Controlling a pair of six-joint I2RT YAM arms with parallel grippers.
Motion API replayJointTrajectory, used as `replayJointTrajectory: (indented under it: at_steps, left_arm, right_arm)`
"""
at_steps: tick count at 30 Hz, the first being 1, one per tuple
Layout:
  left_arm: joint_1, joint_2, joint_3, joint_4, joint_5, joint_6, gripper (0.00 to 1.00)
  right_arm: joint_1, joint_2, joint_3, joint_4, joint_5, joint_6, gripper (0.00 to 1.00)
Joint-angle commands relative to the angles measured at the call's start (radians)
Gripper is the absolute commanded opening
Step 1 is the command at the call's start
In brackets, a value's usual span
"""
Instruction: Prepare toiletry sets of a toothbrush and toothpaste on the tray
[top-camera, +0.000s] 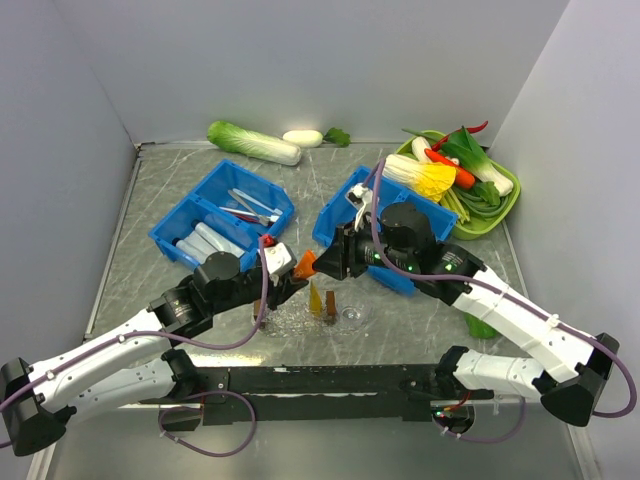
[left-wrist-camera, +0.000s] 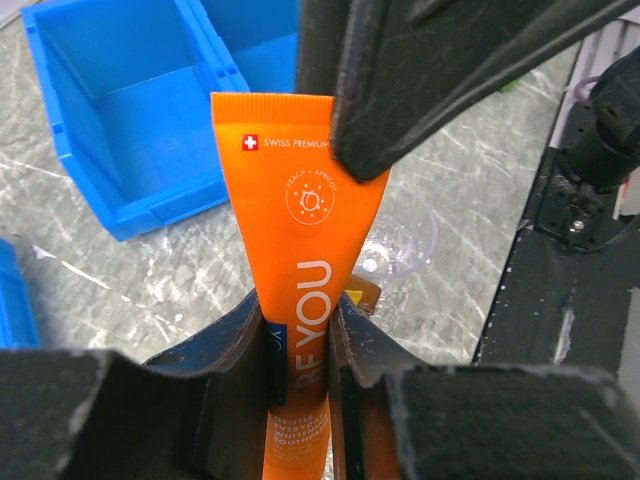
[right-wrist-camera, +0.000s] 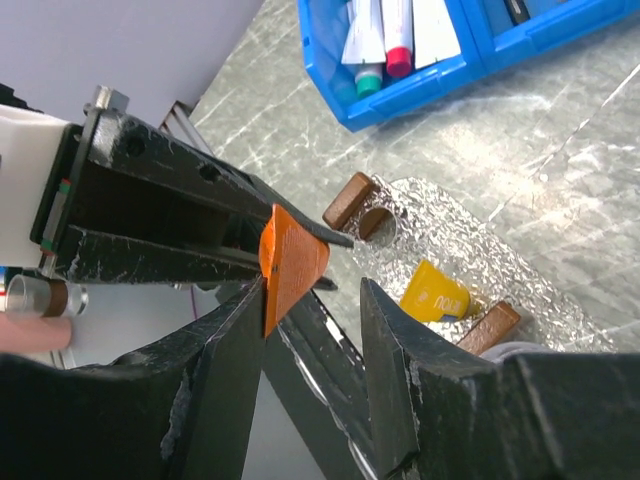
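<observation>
My left gripper (top-camera: 288, 270) is shut on an orange toothpaste tube (left-wrist-camera: 300, 250), clamped across its lower half between both fingers (left-wrist-camera: 230, 350). The tube hangs above the table, just behind the clear bumpy tray (top-camera: 352, 318). My right gripper (right-wrist-camera: 310, 290) stands open around the tube's flat crimped end (right-wrist-camera: 293, 262), which rests against one finger only. On the tray lie a yellow toothpaste tube (right-wrist-camera: 440, 293) and two brown pieces (right-wrist-camera: 350, 200). Pale toothbrushes (top-camera: 250, 205) lie in the left blue bin (top-camera: 222, 180).
A second blue bin (top-camera: 335, 215) sits behind my right wrist. The left bin also holds white tubes (top-camera: 210, 240). A green tray of vegetables (top-camera: 500, 215) is at the back right, with a cabbage (top-camera: 252, 142) by the back wall. A black rail (top-camera: 330, 380) runs along the near edge.
</observation>
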Motion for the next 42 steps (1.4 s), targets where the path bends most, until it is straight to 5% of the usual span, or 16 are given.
replayJointTrajectory:
  at_steps: [1, 6, 12, 13, 15, 16, 19, 21, 29, 37, 42]
  left_arm:
    - [0.006, -0.005, 0.013, 0.082, 0.044, -0.021, 0.23]
    - [0.012, -0.004, 0.015, 0.082, 0.043, -0.024, 0.23]
    - [0.02, -0.008, 0.01, 0.09, 0.038, -0.033, 0.24]
    - [0.02, -0.005, 0.01, 0.091, 0.029, -0.036, 0.29]
    - [0.023, 0.007, 0.018, 0.085, 0.003, -0.051, 0.46]
    - [0.021, 0.012, 0.029, 0.082, -0.012, -0.056, 0.69]
    - [0.031, 0.015, 0.044, 0.087, -0.057, -0.082, 0.91]
    - [0.052, 0.0, 0.049, 0.093, -0.075, -0.102, 0.98]
    - [0.339, 0.009, 0.122, 0.14, -0.117, -0.264, 0.97]
    - [0.576, 0.298, 0.482, -0.104, -0.261, -0.488, 0.96]
    - [0.624, 0.291, 0.387, 0.005, -0.409, -0.446, 0.96]
  right_arm:
    - [0.014, -0.019, -0.009, 0.097, 0.033, 0.024, 0.47]
    - [0.032, 0.007, -0.009, 0.117, 0.055, 0.024, 0.43]
    - [0.058, 0.023, -0.005, 0.123, 0.082, 0.021, 0.11]
    - [0.061, 0.021, -0.005, 0.125, 0.085, 0.021, 0.01]
    - [0.063, 0.014, 0.007, 0.116, 0.099, 0.012, 0.0]
    - [0.064, 0.009, 0.03, 0.104, 0.128, 0.007, 0.0]
    - [0.064, -0.025, 0.078, 0.056, 0.226, -0.024, 0.0]
    - [0.064, -0.055, 0.106, 0.01, 0.297, -0.051, 0.0]
    - [0.095, -0.094, 0.204, -0.151, 0.689, -0.1, 0.0]
    - [0.391, 0.09, 0.412, -0.307, 0.998, -0.099, 0.0]
    - [0.494, 0.233, 0.564, -0.419, 1.058, -0.019, 0.0]
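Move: The orange toothpaste tube is still in the left fingers, its middle about 1 cm ahead and 2 cm right of that hand, while the open right fingers wait at its flat end, the tube's middle some 4 cm to the right hand's left, level ahead, 3 cm lower. From the right hand, the tray is about 4 cm back, 6 cm left and 25 cm down. The toothbrush bin lies roughly 19 cm ahead and 18 cm left of the left hand, 20 cm lower. Easing about 1.5 cm left, the right hand shuts its fingers on the flat end of the toothpaste; the left fingers then open wide and let go. The left hand swings forward some 20 cm, left and up towards the toothbrush bin, turning about 50 degrees counter-clockwise. Keeping its pinch, the right hand swings right and rises about 9 cm, tipping upward and turning clockwise, then comes back left. ##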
